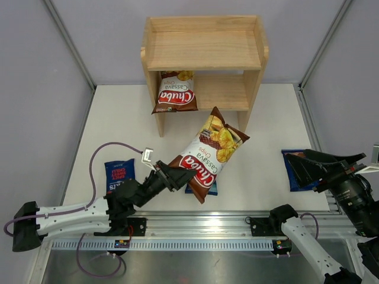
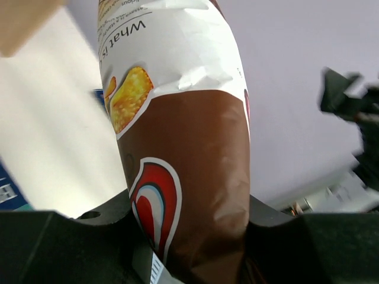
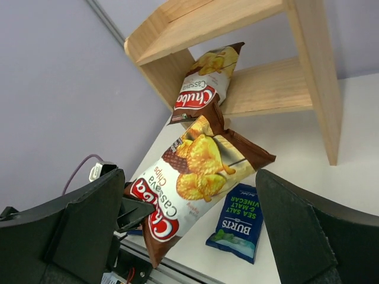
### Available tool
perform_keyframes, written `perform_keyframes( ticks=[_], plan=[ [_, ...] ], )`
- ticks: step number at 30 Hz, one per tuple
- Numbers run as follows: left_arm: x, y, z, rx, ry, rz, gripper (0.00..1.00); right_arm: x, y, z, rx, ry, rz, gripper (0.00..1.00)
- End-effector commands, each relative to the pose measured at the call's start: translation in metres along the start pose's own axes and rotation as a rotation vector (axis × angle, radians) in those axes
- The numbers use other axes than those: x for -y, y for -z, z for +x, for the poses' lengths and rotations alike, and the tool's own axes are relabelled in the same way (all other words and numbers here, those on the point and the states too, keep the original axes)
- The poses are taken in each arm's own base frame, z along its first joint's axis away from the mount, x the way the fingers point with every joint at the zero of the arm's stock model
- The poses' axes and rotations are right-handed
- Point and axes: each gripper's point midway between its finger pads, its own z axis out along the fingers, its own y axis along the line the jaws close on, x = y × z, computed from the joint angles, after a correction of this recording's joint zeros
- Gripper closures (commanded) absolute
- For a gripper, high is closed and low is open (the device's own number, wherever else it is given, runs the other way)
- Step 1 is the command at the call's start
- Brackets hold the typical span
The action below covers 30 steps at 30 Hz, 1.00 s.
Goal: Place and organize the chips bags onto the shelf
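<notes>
My left gripper (image 1: 180, 176) is shut on the bottom end of a brown-and-white Chuba chips bag (image 1: 211, 151), holding it tilted above the table with its top pointing toward the shelf (image 1: 255, 89). In the left wrist view this bag (image 2: 183, 148) fills the space between the jaws (image 2: 189, 239). A second Chuba bag (image 1: 175, 93) leans on the shelf's lower tier. One blue Burts bag (image 1: 208, 189) lies partly under the held bag, another (image 1: 119, 174) at the left, a third (image 1: 293, 171) under my open right gripper (image 1: 299, 163). The right wrist view shows the held bag (image 3: 195, 165) and a Burts bag (image 3: 237, 222).
The shelf's top tier (image 1: 204, 50) holds nothing. Grey walls close in the table on both sides. The metal rail (image 1: 201, 228) with both arm bases runs along the near edge. A cable (image 1: 103, 151) loops from the left arm over the table.
</notes>
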Motion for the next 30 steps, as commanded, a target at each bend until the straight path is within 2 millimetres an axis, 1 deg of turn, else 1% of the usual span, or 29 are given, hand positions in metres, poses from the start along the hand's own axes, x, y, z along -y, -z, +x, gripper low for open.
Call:
perform_keyframes(
  ticks=[1, 2, 3, 4, 5, 6, 7, 8, 9, 10, 12, 13, 14, 15, 16, 17, 19, 20, 21, 22, 23, 24, 26, 27, 28, 30],
  plan=[
    [0.014, -0.02, -0.056, 0.249, 0.127, -0.076, 0.96, 0.016, 0.004, -0.001, 0.014, 0.021, 0.083, 0.01],
    [0.017, -0.026, -0.064, 0.274, 0.154, -0.103, 0.96, 0.016, 0.006, -0.001, 0.02, 0.017, 0.078, 0.01],
    [0.001, -0.031, -0.062, 0.292, 0.158, -0.18, 0.96, 0.013, 0.008, -0.001, 0.02, 0.012, 0.066, 0.01],
    [0.005, -0.035, -0.066, 0.309, 0.146, -0.166, 0.96, 0.012, 0.009, -0.001, 0.021, 0.011, 0.059, 0.0],
    [0.015, -0.04, -0.073, 0.338, 0.142, -0.128, 0.95, 0.011, 0.009, -0.001, 0.021, 0.011, 0.054, 0.01],
    [0.022, -0.046, -0.082, 0.365, 0.114, -0.133, 0.95, 0.009, 0.01, -0.002, 0.021, 0.014, 0.045, 0.01],
    [0.014, -0.054, -0.079, 0.365, 0.098, -0.175, 0.95, 0.008, 0.011, -0.002, 0.02, 0.016, 0.04, 0.01],
    [0.014, -0.059, -0.082, 0.376, 0.082, -0.192, 0.95, 0.008, 0.011, -0.002, 0.017, 0.017, 0.04, 0.01],
    [0.019, -0.063, -0.091, 0.409, 0.087, -0.197, 0.95, 0.006, 0.012, -0.003, 0.018, 0.018, 0.034, 0.01],
    [0.018, -0.068, -0.093, 0.42, 0.082, -0.206, 0.95, 0.004, 0.013, -0.004, 0.02, 0.021, 0.028, 0.0],
    [0.007, -0.078, -0.096, 0.444, 0.068, -0.248, 0.94, 0.001, 0.016, -0.005, 0.021, 0.022, 0.011, 0.01],
    [0.01, -0.083, -0.105, 0.469, 0.074, -0.251, 0.94, 0.0, 0.017, -0.005, 0.022, 0.022, 0.008, 0.01],
    [0.0, -0.091, -0.102, 0.465, 0.08, -0.277, 0.94, -0.001, 0.018, -0.005, 0.024, 0.018, 0.002, 0.01],
    [0.001, -0.097, -0.103, 0.464, 0.087, -0.268, 0.93, -0.002, 0.019, -0.005, 0.023, 0.018, -0.003, 0.01],
    [0.005, -0.104, -0.109, 0.473, 0.094, -0.25, 0.93, -0.003, 0.02, -0.005, 0.027, 0.017, -0.005, 0.01],
    [-0.005, -0.116, -0.107, 0.463, 0.095, -0.263, 0.93, -0.003, 0.021, -0.005, 0.028, 0.014, -0.011, 0.01],
    [-0.009, -0.129, -0.109, 0.468, 0.095, -0.272, 0.93, -0.005, 0.022, -0.004, 0.026, 0.011, -0.021, 0.01],
    [-0.001, -0.137, -0.12, 0.497, 0.107, -0.248, 0.93, -0.005, 0.023, -0.004, 0.034, 0.011, -0.024, 0.0],
    [-0.011, -0.147, -0.114, 0.486, 0.092, -0.266, 0.93, -0.005, 0.022, -0.003, 0.029, 0.01, -0.026, 0.01],
    [-0.009, -0.153, -0.118, 0.498, 0.093, -0.258, 0.93, -0.005, 0.021, -0.002, 0.024, 0.009, -0.027, 0.01],
    [-0.004, -0.159, -0.126, 0.522, 0.098, -0.245, 0.93, -0.006, 0.022, -0.002, 0.027, 0.008, -0.034, 0.0],
    [-0.005, -0.164, -0.127, 0.528, 0.092, -0.244, 0.93, -0.007, 0.021, -0.001, 0.021, 0.008, -0.041, 0.01],
    [-0.016, -0.177, -0.123, 0.522, 0.07, -0.276, 0.93, -0.009, 0.021, -0.001, 0.021, 0.005, -0.05, 0.01],
    [-0.006, -0.185, -0.131, 0.536, 0.081, -0.258, 0.92, -0.009, 0.021, 0.001, 0.017, 0.004, -0.057, 0.01],
    [-0.019, -0.193, -0.126, 0.528, 0.074, -0.281, 0.93, -0.011, 0.022, 0.0, 0.023, 0.002, -0.066, 0.01],
    [-0.022, -0.2, -0.132, 0.558, 0.096, -0.283, 0.92, -0.01, 0.023, 0.001, 0.024, -0.002, -0.065, 0.01]
  ],
)
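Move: The left hand already holds the second Chuba bag by its lower edge. The free right half of the lower shelf lies about 28 cm ahead and 10 cm to the right, roughly level. The shelved Chuba bag is about 27 cm ahead, 7 cm left; the green Burts bag lies some 6 cm ahead, 3 cm right, 22 cm below. From the right hand, that free half is about 31 cm ahead, 15 left, 20 below. Left hand carries the pinched Chuba bag 20 cm forward-right into the lower shelf's free half, turning 30 degrees counter-clockwise. ##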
